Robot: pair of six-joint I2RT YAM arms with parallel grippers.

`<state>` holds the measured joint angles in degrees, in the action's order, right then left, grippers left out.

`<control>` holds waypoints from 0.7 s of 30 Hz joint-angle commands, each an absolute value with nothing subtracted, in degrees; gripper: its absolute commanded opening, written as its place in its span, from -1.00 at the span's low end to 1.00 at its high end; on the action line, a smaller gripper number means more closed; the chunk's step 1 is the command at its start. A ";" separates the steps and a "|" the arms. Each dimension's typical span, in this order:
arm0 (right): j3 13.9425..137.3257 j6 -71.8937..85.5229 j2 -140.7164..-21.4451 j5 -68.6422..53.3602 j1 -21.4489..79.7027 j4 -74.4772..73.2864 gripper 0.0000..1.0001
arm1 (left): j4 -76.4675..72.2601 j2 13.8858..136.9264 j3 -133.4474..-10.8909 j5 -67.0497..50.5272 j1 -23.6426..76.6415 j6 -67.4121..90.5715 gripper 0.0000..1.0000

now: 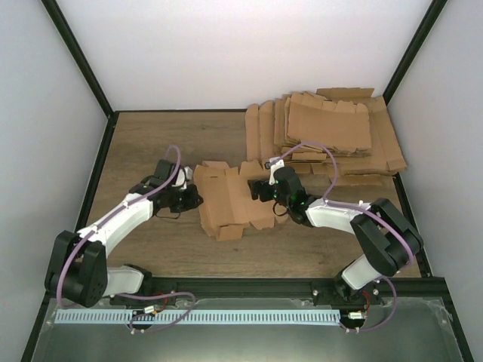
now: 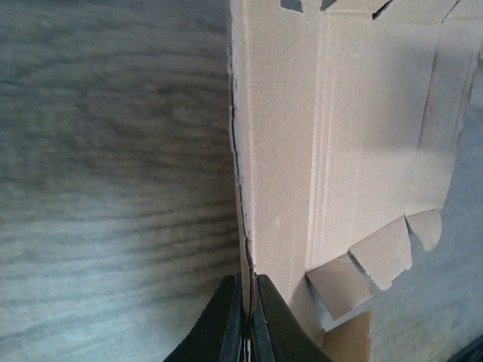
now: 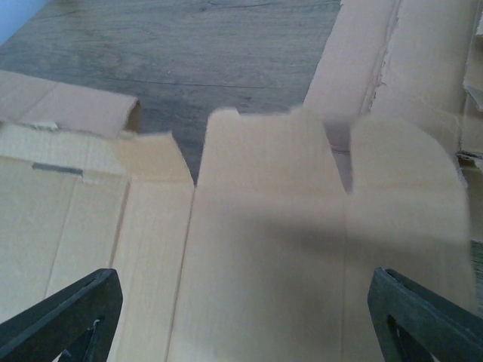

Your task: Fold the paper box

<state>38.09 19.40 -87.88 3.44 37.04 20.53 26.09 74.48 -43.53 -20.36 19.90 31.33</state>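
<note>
The paper box [image 1: 226,200] is a single creased brown sheet with flaps, lying mid-table. My left gripper [image 1: 195,197] sits at its left edge. In the left wrist view the gripper [image 2: 249,294] is shut on that edge of the paper box [image 2: 355,136], a thin rim of cardboard pinched between the black fingers [image 2: 275,317]. My right gripper [image 1: 260,188] hovers over the sheet's right part. In the right wrist view this gripper [image 3: 245,317] stands wide open, with the paper box [image 3: 264,226] flat beneath it and nothing between the fingers [image 3: 68,317].
A pile of flat brown cardboard blanks [image 1: 324,136] covers the back right of the wooden table [image 1: 151,143], and its edge shows in the right wrist view [image 3: 423,45]. White walls and black frame posts [image 1: 79,56] bound the table.
</note>
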 commanded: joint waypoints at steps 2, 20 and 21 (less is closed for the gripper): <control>39.69 19.86 -87.57 1.39 37.18 20.44 0.85 | 36.10 74.78 -48.24 -18.92 24.58 25.96 -0.92; 43.97 15.86 -79.27 -15.40 37.09 10.95 0.92 | 47.37 90.84 -66.03 -5.15 45.74 9.21 -0.92; 44.32 15.50 -78.55 -14.35 37.09 9.03 0.92 | 47.28 91.57 -67.02 -4.88 45.77 8.13 -0.92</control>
<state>40.80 17.47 -82.76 -9.43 36.67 14.39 46.13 87.22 -62.19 -11.57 45.36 14.26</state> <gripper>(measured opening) 0.957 0.041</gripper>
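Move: My left hand already pinches the paper box by its left edge; the box's middle is about 11 cm to the right, level fore and aft and some 4 cm below. The bare table I'm bringing it to is roughly 15 cm back, 17 cm right and 7 cm down. From my right hand, the box's middle lies about 4 cm back, 5 cm left and 5 cm below; the cardboard stack is some 18 cm ahead and 19 cm right. Keeping the edge pinched, I draw the box out from beneath my open right hand, sweeping my left hand about 10 cm right and 7 cm back at nearly constant height while turning it some 35 degrees clockwise. My right hand stays wide open and eases a few centimetres back and left, then rises about 3.5 cm, turning slightly counter-clockwise. ##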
